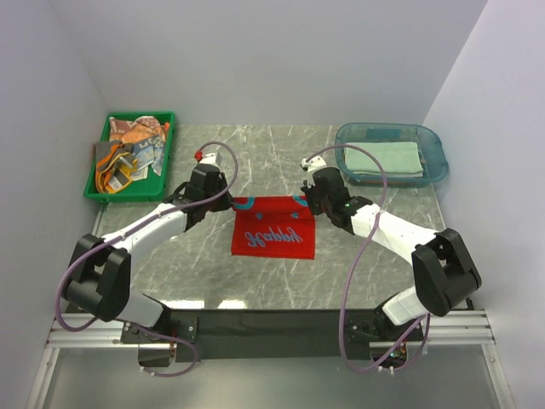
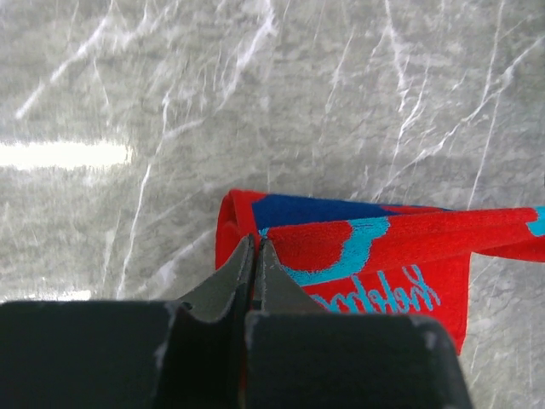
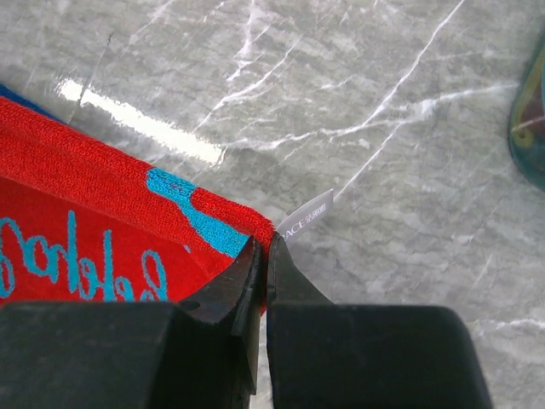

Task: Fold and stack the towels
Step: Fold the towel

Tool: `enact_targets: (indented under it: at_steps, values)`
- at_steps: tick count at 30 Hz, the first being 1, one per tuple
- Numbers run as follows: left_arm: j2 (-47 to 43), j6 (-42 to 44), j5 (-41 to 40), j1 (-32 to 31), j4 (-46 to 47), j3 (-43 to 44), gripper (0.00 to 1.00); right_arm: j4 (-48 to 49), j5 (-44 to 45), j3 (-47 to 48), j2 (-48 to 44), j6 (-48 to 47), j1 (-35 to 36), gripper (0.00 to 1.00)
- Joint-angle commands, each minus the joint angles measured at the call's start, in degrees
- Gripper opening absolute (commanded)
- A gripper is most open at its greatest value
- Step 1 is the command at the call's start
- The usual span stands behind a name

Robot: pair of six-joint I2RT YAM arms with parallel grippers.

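Observation:
A red towel (image 1: 274, 230) with blue lettering hangs over the middle of the marble table, its near part resting on the surface. My left gripper (image 1: 233, 203) is shut on its far left corner and my right gripper (image 1: 305, 202) is shut on its far right corner. In the left wrist view the closed gripper (image 2: 255, 244) pinches the red towel (image 2: 375, 247) at its edge. The right wrist view has the gripper (image 3: 262, 244) clamped on the red towel (image 3: 85, 213) beside a white label (image 3: 308, 217). More towels (image 1: 132, 149) lie crumpled in a heap at the far left.
The heap sits in a green tray (image 1: 129, 195) at the far left corner. A clear blue tub (image 1: 434, 149) at the far right holds a folded pale green cloth (image 1: 387, 158); its rim (image 3: 530, 128) shows in the right wrist view. White walls enclose the table.

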Motion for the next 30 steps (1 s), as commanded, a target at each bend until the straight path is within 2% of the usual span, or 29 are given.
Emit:
enact_targets:
  at_steps: [1, 9, 19, 30]
  values:
    - [-1.11, -0.42, -6.87, 1.44, -4.18, -2.08, 0.01, -4.03, 8.53, -1.85, -2.36, 0.68, -0.55, 0.00]
    - [-2.52, -3.94, -5.64, 1.44, -4.70, -6.48, 0.01, -10.44, 10.82, -2.73, -1.74, 7.97, -0.55, 0.00]
    - [-0.94, -5.00, -5.46, 1.44, -7.16, -6.84, 0.01, -16.33, 7.48, -2.38, -3.23, 15.44, -0.20, 0.01]
    - [-2.87, -4.91, -5.38, 1.44, -10.68, -4.72, 0.01, -16.78, 10.91, -3.43, -5.52, 14.84, -0.11, 0.01]
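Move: Both grippers already hold the raised fold of the red towel, one at each end. From the left gripper, the lying towel's near-left corner is some 11 cm back, level sideways and about 9 cm below; the green basket is about 19 cm ahead and 25 cm left. From the right gripper, the near-right corner is likewise some 11 cm back, straight behind and 8 cm down, with the blue tray about 19 cm ahead and 21 cm right. Keep both grippers shut on the towel and draw the raised fold back over the lying part towards its near edge, sinking as you go: about 4 cm back and 4 cm down on the left; 5 cm back on the right, down roughly 3.5 cm, then up again by 1 to 1.5 cm. Tip the fingers some 10 degrees further down meanwhile. ##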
